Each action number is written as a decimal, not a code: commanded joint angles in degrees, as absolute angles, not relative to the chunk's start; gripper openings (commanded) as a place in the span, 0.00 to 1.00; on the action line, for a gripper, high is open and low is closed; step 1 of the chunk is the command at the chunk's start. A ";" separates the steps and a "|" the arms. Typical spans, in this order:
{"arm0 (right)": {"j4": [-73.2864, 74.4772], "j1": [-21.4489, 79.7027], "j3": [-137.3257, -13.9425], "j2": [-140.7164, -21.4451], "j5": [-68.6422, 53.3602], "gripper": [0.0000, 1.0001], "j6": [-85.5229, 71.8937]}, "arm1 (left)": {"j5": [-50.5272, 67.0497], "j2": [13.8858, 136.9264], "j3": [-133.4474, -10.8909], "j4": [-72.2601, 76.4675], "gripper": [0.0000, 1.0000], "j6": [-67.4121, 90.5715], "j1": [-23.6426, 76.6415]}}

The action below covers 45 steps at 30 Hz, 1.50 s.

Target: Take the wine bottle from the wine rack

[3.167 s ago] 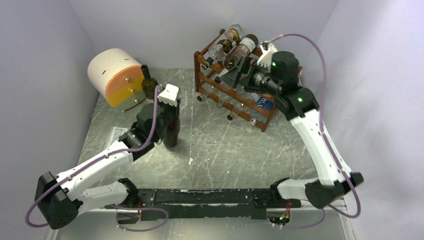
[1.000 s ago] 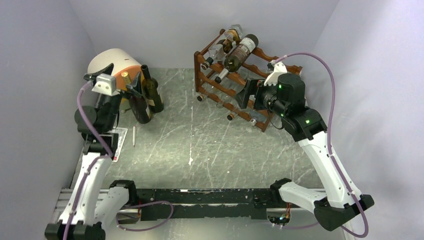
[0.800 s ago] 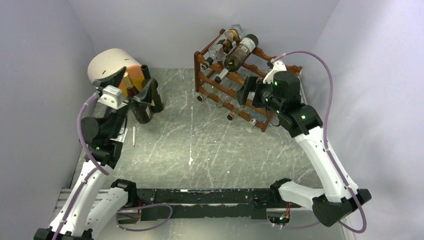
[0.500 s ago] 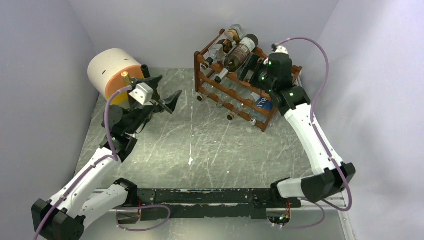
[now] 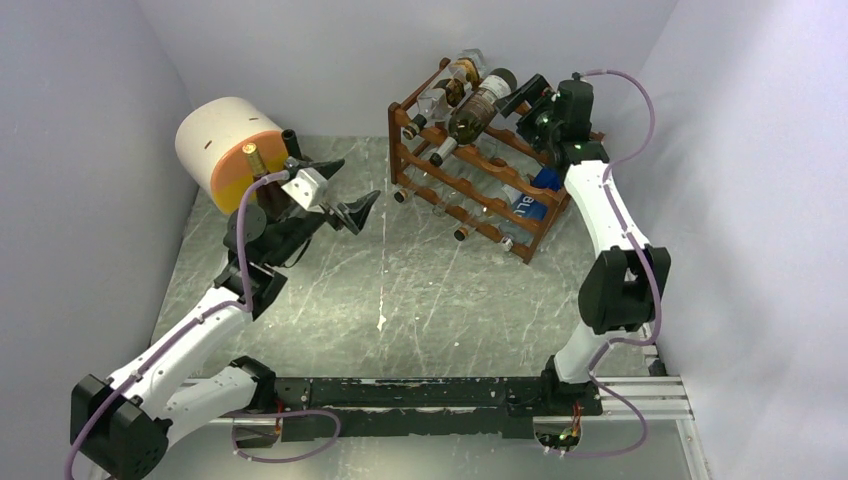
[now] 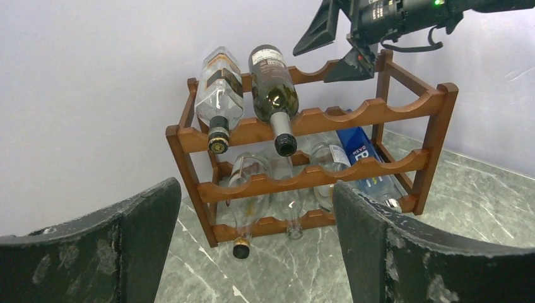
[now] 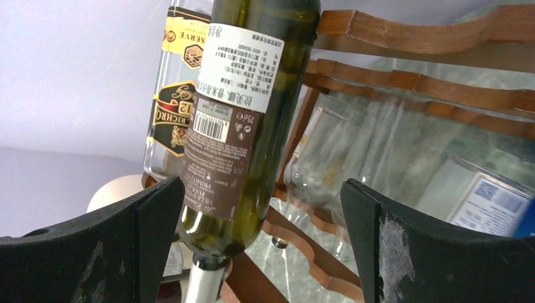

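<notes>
The reddish-brown wine rack [image 5: 478, 190] stands at the back right of the table. A dark green wine bottle [image 5: 478, 107] with a brown and white label lies on its top tier, neck toward the front. My right gripper [image 5: 527, 98] hovers open at the rack's upper back, just right of that bottle's base. In the right wrist view the wine bottle [image 7: 247, 120] shows between the wide-apart jaws of the right gripper [image 7: 262, 252], untouched. My left gripper [image 5: 345, 195] is open and empty in mid-air, left of the rack and facing it. The left wrist view shows the wine rack [image 6: 315, 177] and wine bottle [image 6: 272, 95].
A clear labelled bottle [image 6: 217, 95] lies beside the wine bottle. Clear bottles and a blue-labelled one [image 6: 363, 158] fill the lower tiers. A white and orange cylinder [image 5: 222, 148] and two standing bottles [image 5: 291, 140] sit at the back left, behind my left arm.
My right gripper has moved from the rack's front side to its upper back. My left arm has swung away from the standing bottles toward the rack, jaws open.
</notes>
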State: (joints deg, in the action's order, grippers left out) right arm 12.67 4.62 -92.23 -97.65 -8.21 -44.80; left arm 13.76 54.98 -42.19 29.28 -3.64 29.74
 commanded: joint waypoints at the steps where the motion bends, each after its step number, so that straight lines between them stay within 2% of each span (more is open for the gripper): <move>1: 4.99 3.83 -95.12 -100.67 -12.78 1.00 -49.10 | 14.11 55.38 -42.13 31.64 0.93 -4.35 30.15; 18: -4.56 5.88 -99.33 -113.43 -18.11 0.99 -61.30 | 15.56 56.56 -42.19 31.82 0.92 -4.44 30.09; 25: -8.86 6.06 -98.38 -116.63 -18.97 0.91 -66.71 | 15.77 56.95 -42.04 31.91 0.91 -4.65 30.22; 36: -13.27 6.04 -100.35 -119.89 -20.40 0.86 -72.38 | 15.78 58.18 -41.92 31.90 0.90 -5.35 30.39; 45: -20.81 6.06 -95.69 -116.20 -22.39 0.53 -78.67 | 15.57 58.84 -42.09 31.61 0.90 -6.14 30.40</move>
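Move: From the right hand the wine bottle's middle lies about 9 cm left, 5 cm ahead and 5 cm lower, sloping back-left towards its neck. The clear bottle is some 17 cm left and 10 cm ahead, 5 cm lower; the blue bottle about 6 cm right, 4 cm back and 22 cm below. From the left hand the wine bottle is roughly 26 cm ahead, 24 cm right, slightly lower. Right hand reaches 8 cm forward and 7 left, sinking slightly, rolling 30 degrees, and closes around the wine bottle's body. ##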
